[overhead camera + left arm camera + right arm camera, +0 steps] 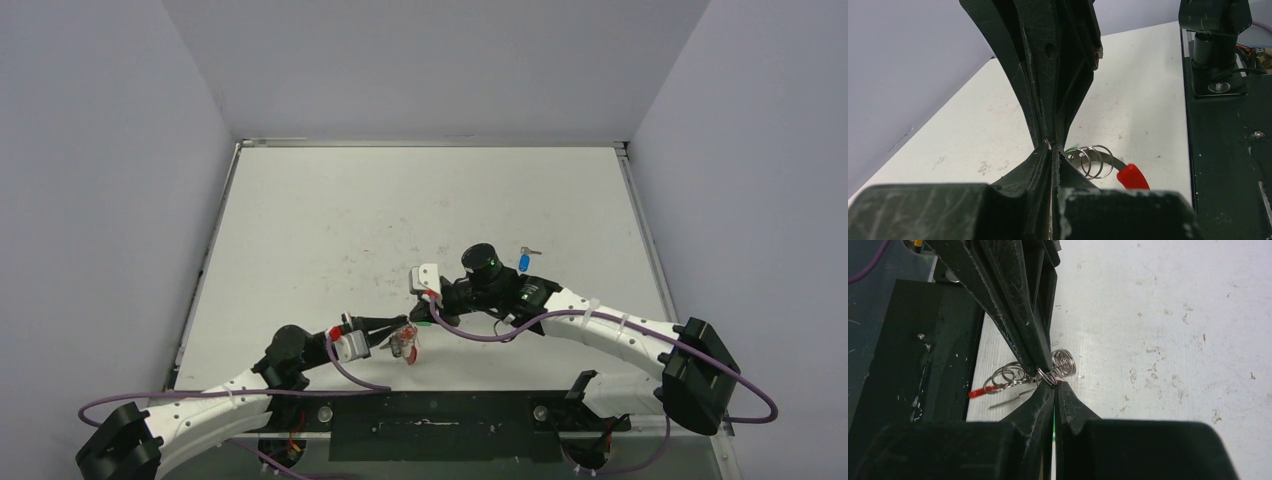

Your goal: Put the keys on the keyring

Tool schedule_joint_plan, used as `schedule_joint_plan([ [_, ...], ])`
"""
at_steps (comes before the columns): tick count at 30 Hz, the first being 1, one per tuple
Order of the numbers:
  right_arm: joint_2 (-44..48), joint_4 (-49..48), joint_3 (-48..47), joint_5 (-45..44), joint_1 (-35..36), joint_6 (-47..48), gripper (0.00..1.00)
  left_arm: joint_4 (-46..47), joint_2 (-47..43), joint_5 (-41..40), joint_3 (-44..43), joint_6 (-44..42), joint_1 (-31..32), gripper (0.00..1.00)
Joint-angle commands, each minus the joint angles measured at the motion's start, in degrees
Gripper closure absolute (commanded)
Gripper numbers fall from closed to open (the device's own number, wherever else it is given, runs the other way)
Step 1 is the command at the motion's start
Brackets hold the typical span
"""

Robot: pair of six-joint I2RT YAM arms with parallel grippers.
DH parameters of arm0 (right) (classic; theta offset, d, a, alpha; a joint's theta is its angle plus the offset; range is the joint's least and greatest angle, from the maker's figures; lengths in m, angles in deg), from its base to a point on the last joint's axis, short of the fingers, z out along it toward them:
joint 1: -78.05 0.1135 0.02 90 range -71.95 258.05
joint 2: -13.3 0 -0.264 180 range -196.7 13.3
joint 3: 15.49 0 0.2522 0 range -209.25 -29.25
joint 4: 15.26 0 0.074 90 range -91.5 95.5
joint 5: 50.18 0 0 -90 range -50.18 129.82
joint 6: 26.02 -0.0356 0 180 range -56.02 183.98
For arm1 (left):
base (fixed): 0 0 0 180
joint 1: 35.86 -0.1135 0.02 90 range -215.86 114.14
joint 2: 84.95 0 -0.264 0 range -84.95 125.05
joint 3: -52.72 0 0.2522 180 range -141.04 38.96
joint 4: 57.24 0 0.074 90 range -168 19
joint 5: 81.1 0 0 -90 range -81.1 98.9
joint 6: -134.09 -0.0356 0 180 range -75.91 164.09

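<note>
The keyring [1094,161] is a silvery wire coil held well above the table near its front edge. My left gripper [1050,147] is shut on one loop of it. In the right wrist view the coils [1064,363] bunch right at my right gripper [1053,380], which is shut; a green sliver of the green key [1054,432] shows between its fingers. The two grippers meet tip to tip in the top view, left [395,337] and right [420,318]. The blue key [524,261] lies alone on the table behind the right wrist.
A red-capped piece [1133,176] with a flat metal blade hangs from the coil. The black base plate [430,425] runs along the near edge. A purple cable [480,335] loops under the right arm. Grey walls enclose the white table [400,200].
</note>
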Motion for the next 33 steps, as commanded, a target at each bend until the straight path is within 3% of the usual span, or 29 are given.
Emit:
schedule_joint_plan([
  [1, 2.00, -4.08, 0.41, 3.40, -0.35, 1.13, 1.00, 4.22, -0.19, 0.64, 1.37, 0.37, 0.08, 1.00],
  [6, 1.92, 4.87, -2.89, -0.38, -0.38, 1.28, 1.00, 2.40, -1.30, -1.25, 1.06, 0.23, 0.10, 1.00],
  [12, -1.92, 22.55, -12.99, -6.15, 0.11, 1.13, 1.00, -10.23, -4.68, -3.70, -3.06, -2.15, 0.08, 0.76],
  [17, -5.92, 33.51, -20.64, -13.70, 2.89, 0.94, 1.00, -15.44, -6.23, -5.57, -4.36, -2.27, 0.07, 0.70],
  [22, -8.82, 35.93, -24.10, -17.31, 4.92, -0.62, 1.00, -16.88, -6.74, -5.76, -4.53, -1.70, -0.01, 0.70],
  [33, -13.31, 27.76, -24.05, -14.36, 5.28, -5.96, 1.00, -20.75, -6.18, -4.10, -5.78, 2.41, 0.08, 0.71],
])
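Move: Both sets of fingertips meet at the keyring: its wire coil is pinched in the left fingers and lies right at the right fingertips, 1 cm or so to the left hand's right. The red sleeve of the keyring hangs roughly 6 cm back from the left hand and 4 cm lower. The green key tag sits beneath the right gripper, about 5 cm to the right hand's right, level fore and aft, some 4 cm below. Rightward and up by about 1 cm, the right hand eases off with its fingers still shut on the coil, then sinks about 2.5 cm while its fingertips tip down some 25 degrees. The left fingers open about a third, let go of the wire, and drop roughly 2.5 cm, slightly forward and left, tilting a little. ##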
